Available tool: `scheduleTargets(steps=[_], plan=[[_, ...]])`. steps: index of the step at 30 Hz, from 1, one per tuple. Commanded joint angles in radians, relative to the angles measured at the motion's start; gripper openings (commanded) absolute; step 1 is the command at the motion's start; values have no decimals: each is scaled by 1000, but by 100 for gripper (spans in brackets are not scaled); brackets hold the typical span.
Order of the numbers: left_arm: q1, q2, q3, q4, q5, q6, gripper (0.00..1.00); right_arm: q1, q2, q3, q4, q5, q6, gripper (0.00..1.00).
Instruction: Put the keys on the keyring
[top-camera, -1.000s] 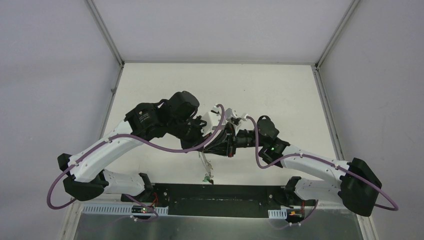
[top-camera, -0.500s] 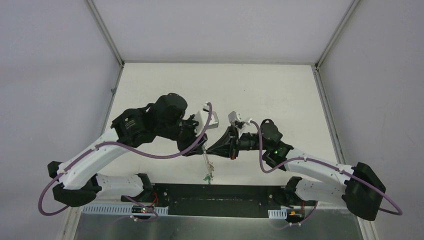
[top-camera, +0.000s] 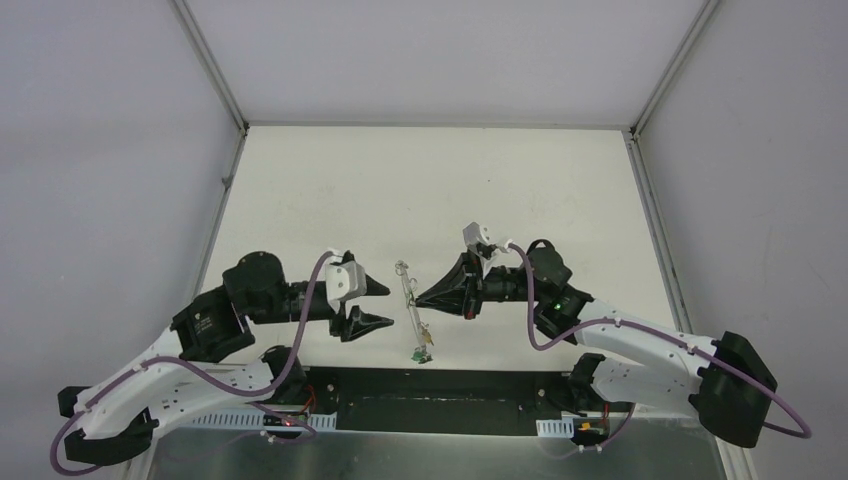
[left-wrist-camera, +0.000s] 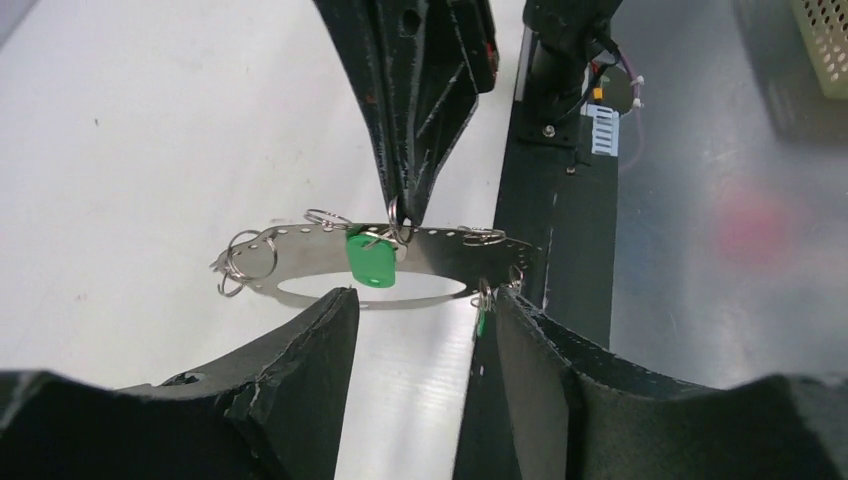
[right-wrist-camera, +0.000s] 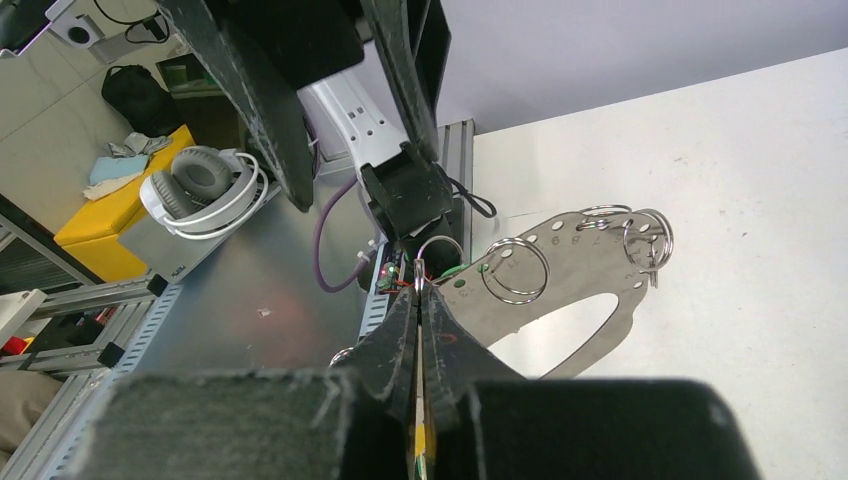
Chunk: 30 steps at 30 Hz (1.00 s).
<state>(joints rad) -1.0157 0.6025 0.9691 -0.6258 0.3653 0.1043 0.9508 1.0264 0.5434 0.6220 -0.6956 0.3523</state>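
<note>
The keyring (top-camera: 408, 305) is a flat grey metal loop with punched holes and small split rings; it hangs on edge above the table between the two grippers. My right gripper (top-camera: 420, 299) is shut on a small split ring on its rim (right-wrist-camera: 418, 278), and a yellow sliver shows deep between the jaws. A green-headed key (left-wrist-camera: 372, 264) dangles just under the right gripper's tip (left-wrist-camera: 401, 208). Another green bit (top-camera: 421, 354) hangs at the keyring's near end. My left gripper (top-camera: 390, 305) is open, a short way left of the keyring (left-wrist-camera: 300, 245), touching nothing.
The white table (top-camera: 430, 180) stretches behind the arms. The black base strip (top-camera: 440, 385) and a metal shelf run along the near edge. Headphones (right-wrist-camera: 205, 180) lie off the table in the right wrist view. Both arms' purple cables loop near the grippers.
My left gripper opened, let go of the keyring and pulled back to the left and nearer. The right gripper stayed shut, holding the keyring up alone.
</note>
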Motion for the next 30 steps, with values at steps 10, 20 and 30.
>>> scheduleTargets(steps=[10, 20, 30], plan=[[-8, -106, -202, 338, 126, 314, 47, 5, -37, 4, 30, -15, -1, 0], [-8, -22, -173, 333, 160, 408, 38, 5, -32, 7, 30, -16, 2, 0], [-8, 8, -154, 255, 159, 460, 22, 6, -29, 10, 30, -13, 2, 0]])
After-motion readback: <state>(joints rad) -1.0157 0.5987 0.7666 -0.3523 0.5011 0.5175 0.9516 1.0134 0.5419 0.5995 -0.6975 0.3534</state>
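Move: The split ring pinched at the right fingertips is the left hand's target: about 4 cm to its right, 1 cm ahead and 2 cm lower. From the left hand, the metal plate's far-end rings are some 8 cm ahead, 3 cm right and 4 cm down; the key bunch at its near end is roughly 9 cm back, 7 cm right and 6 cm down. The ring is about 1 cm left of the right hand point, level with it both ways. Rightward and down towards the ring goes the left hand, about 3 cm across and 2 cm lower, after first easing slightly back and dipping. It rolls some 25 degrees about its fingers, clockwise looking along them, while the half-open fingers narrow to a small gap around the ring at the right fingertips. The right hand stays and keeps its pinch on the ring. ##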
